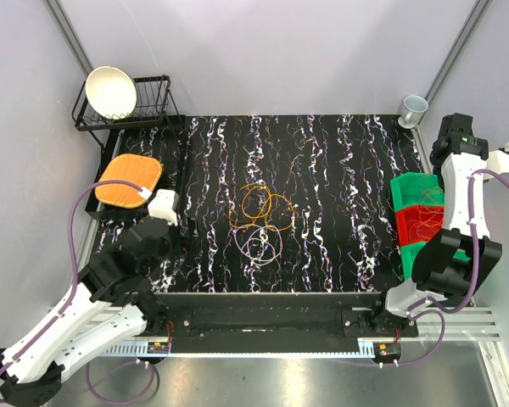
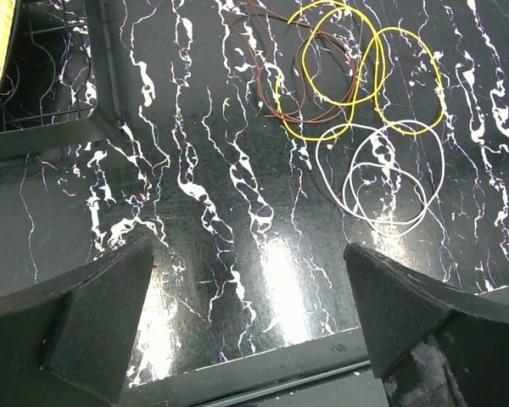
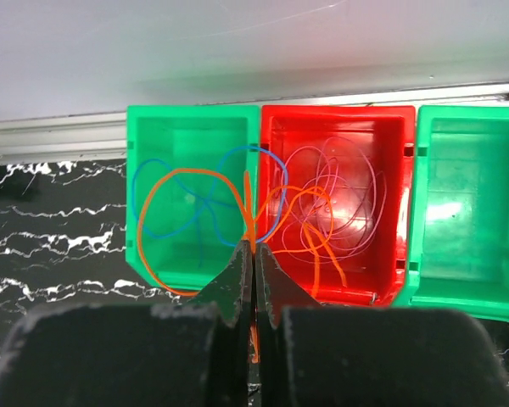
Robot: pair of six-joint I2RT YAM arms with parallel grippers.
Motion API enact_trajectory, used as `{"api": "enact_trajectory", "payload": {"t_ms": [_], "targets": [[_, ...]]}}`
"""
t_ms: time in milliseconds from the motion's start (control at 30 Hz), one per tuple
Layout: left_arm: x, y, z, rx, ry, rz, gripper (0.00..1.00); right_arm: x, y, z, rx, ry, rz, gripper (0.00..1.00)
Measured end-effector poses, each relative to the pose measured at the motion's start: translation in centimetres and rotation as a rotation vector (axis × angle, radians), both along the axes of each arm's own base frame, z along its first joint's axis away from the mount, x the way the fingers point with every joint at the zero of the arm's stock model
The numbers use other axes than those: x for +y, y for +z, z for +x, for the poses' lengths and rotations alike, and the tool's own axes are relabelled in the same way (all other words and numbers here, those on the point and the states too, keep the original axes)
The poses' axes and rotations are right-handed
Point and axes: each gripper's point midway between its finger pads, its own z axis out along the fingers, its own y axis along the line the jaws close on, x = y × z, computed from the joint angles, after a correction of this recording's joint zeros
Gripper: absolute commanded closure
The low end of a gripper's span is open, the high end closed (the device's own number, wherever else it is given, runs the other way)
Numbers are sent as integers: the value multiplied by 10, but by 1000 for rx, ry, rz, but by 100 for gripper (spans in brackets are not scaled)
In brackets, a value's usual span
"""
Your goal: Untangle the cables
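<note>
A heap of cables (image 1: 259, 219) lies in loose loops mid-table: yellow loops (image 2: 356, 76), a reddish-brown one (image 2: 299, 85) and pale whitish ones (image 2: 390, 178). My left gripper (image 2: 254, 314) hangs open above the table's near edge, short of the heap, nothing between its fingers (image 2: 93, 314). My right gripper (image 3: 254, 248) is shut on an orange cable (image 3: 249, 208) above the bins; that cable loops across a green bin (image 3: 153, 119) and the red bin (image 3: 339, 114). A blue cable (image 3: 134, 197) lies in that green bin, a pale purple one (image 3: 339, 195) in the red.
Another green bin (image 3: 467, 127) stands beside the red one; the bins (image 1: 416, 191) line the table's right edge. A dish rack (image 1: 144, 119) with a white bowl (image 1: 110, 91) sits back left, an orange pad (image 1: 129, 180) before it. A cup (image 1: 413, 108) stands back right.
</note>
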Motion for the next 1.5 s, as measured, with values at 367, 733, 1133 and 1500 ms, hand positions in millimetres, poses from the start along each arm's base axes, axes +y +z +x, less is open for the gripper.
{"api": "enact_trajectory", "payload": {"t_ms": [367,733,1133,1500], "targets": [[0,0,0,-1,3,-3,1,1,-27,-3,16,48,5,100],[0,1,-1,-4,2,-7,1,-8,-94,-59,100,-46,68,100],[-1,3,-3,-13,-10,-16,1,-18,-139,-30,189,-65,141,100],[0,0,-1,-5,5,4,1,-37,-171,25,261,-4,196,100]]}}
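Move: Over the bins, the right hand still grips the orange cable; the red bin it goes into has its middle about 16 cm below, roughly 2 cm back and 2 cm to the right. The far green bin with the blue cable lies some 9 cm ahead and 2 cm right, the empty near green bin about 13 cm back and 2 cm right. From the left hand the red bin is roughly 69 cm to the right and 8 cm ahead, 14 cm below. Sinking about 17 cm in all, the right hand lowers the pinched orange cable into the red bin: first down while drawing back some 6 cm, then down and forward about 8 cm with a drift to the right. The wrist tilts nearly 20 degrees, bringing the fingers steeper; they stay shut on the cable. ##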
